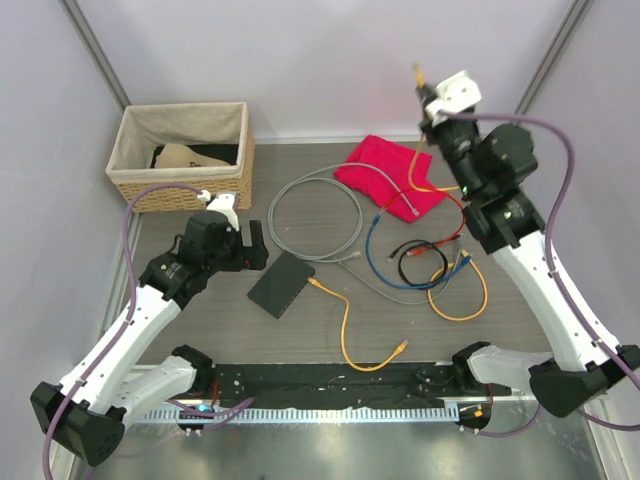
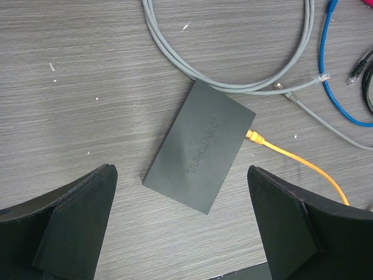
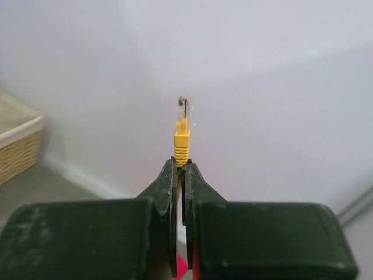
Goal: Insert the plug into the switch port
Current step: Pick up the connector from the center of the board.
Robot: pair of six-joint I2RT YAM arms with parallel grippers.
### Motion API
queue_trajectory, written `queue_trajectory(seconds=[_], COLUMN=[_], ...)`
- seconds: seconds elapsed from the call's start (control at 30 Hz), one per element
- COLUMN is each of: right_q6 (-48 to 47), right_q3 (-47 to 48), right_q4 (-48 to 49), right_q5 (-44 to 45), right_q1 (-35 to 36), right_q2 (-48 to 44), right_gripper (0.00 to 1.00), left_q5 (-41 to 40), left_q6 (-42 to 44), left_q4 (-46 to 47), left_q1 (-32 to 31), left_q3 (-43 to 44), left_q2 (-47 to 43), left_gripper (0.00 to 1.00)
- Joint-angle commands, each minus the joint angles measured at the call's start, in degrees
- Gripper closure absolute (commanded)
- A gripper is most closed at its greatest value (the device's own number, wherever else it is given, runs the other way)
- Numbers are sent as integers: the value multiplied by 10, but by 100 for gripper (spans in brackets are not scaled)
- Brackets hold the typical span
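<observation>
The switch (image 1: 281, 284) (image 2: 201, 146) is a flat dark grey box lying on the table left of centre. My left gripper (image 1: 250, 245) (image 2: 179, 172) hovers well above the table, to the left of the switch, open wide, with nothing between its fingers (image 2: 81, 210). My right gripper (image 1: 428, 95) (image 3: 182, 163) is raised high at the back right, pointing up toward the wall. It is shut on a yellow plug (image 1: 416, 72) (image 3: 182, 125) whose clear tip sticks up past the fingertips. The plug (image 2: 254, 137) of a second yellow cable lies against the switch's right edge; I cannot tell if it is seated.
A wicker basket (image 1: 180, 155) stands at the back left, and a red cloth (image 1: 385, 170) lies at the back centre. Grey (image 1: 315, 215), blue (image 1: 375, 245), black (image 1: 420, 260) and orange (image 1: 460, 290) cables lie coiled right of the switch. A black rail (image 1: 330, 380) runs along the near edge.
</observation>
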Motion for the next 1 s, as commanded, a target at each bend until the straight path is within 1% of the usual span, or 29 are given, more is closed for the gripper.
queue_trajectory(seconds=[0.0, 0.03, 0.1, 0.13, 0.17, 0.23, 0.27, 0.3, 0.37, 0.4, 0.47, 0.5, 0.6, 0.63, 0.77, 0.87, 0.97], right_q6=[-23, -17, -7, 2, 34, 66, 109, 128, 176, 216, 245, 274, 317, 341, 363, 353, 322], right_q3=[140, 162, 170, 165, 153, 64, 25, -56, -137, -211, -276, -334, -414, -425, -441, -433, -427], right_q4=[78, 73, 30, -42, -70, -112, -115, -115, -107, -102, -94, -87, -58, -58, -61, -64, -66], right_q5=[57, 50, 27, -16, -38, -93, -107, -116, -128, -128, -124, -121, -122, -122, -141, -124, -82], right_q1=[-64, -66, -66, -66, -66, -65, -64, -63, -56, -53, -43, -41, -34, -33, -22, 18, 62], right_q2=[39, 44, 50, 50, 40, 17, 4, -23, -44, -60, -67, -68, -59, -40, 1, -5, -25], right_gripper=[99, 99, 99, 99, 99, 99, 99, 99, 99, 99, 99, 99, 99, 99, 99, 99, 99], left_q5=[12, 12, 8, 9, 8, 8, 9, 10, 16, 17, 18, 17, 21, 23, 41, 58, 97], left_q6=[-6, -6, -5, -4, -4, -4, -4, -4, -4, -4, -4, -4, -4, -3, -2, -1, -18], left_q4=[22, 22, 21, 22, 22, 22, 24, 23, 22, 21, 20, 20, 23, 22, 25, 31, 47], left_q1=[7, 7, 8, 8, 9, 10, 9, 9, 10, 10, 9, 9, 11, 11, 11, 11, 11], left_q3=[2, 0, -1, 0, 0, -1, -1, -2, -2, 0, 0, 0, 0, 0, 0, -2, -4], left_q2=[-1, -1, -5, -6, -7, -8, -8, -5, -3, 0, 0, 1, 2, 2, 4, 5, 10], left_gripper=[0, 0, 0, 0, 0, 0, 0, 0, 0, 0, 0, 0, 0, 0, 0, 0, 0])
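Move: The right hand, high up with the yellow plug already between its fingers, has the switch about 50 cm below it, roughly 29 cm to its left and 7 cm back. The loose grey plug lies about 9 cm left and 1 cm ahead of this hand; the black cable coil lies about 8 cm right, level with it. Both are also some 50 cm down. From the left hand the switch is about 4 cm ahead, 4 cm right and 18 cm below. Keeping its pinch on the yellow plug, the right hand first rises some 8 cm while swinging right, then swings back left and drops fast, about 50 cm from its peak, drawing back as it sinks. Meanwhile the wrist tips roughly 65 degrees downward, bringing the plug low over the board, towards the switch and just nearer the base than the grey plug. ##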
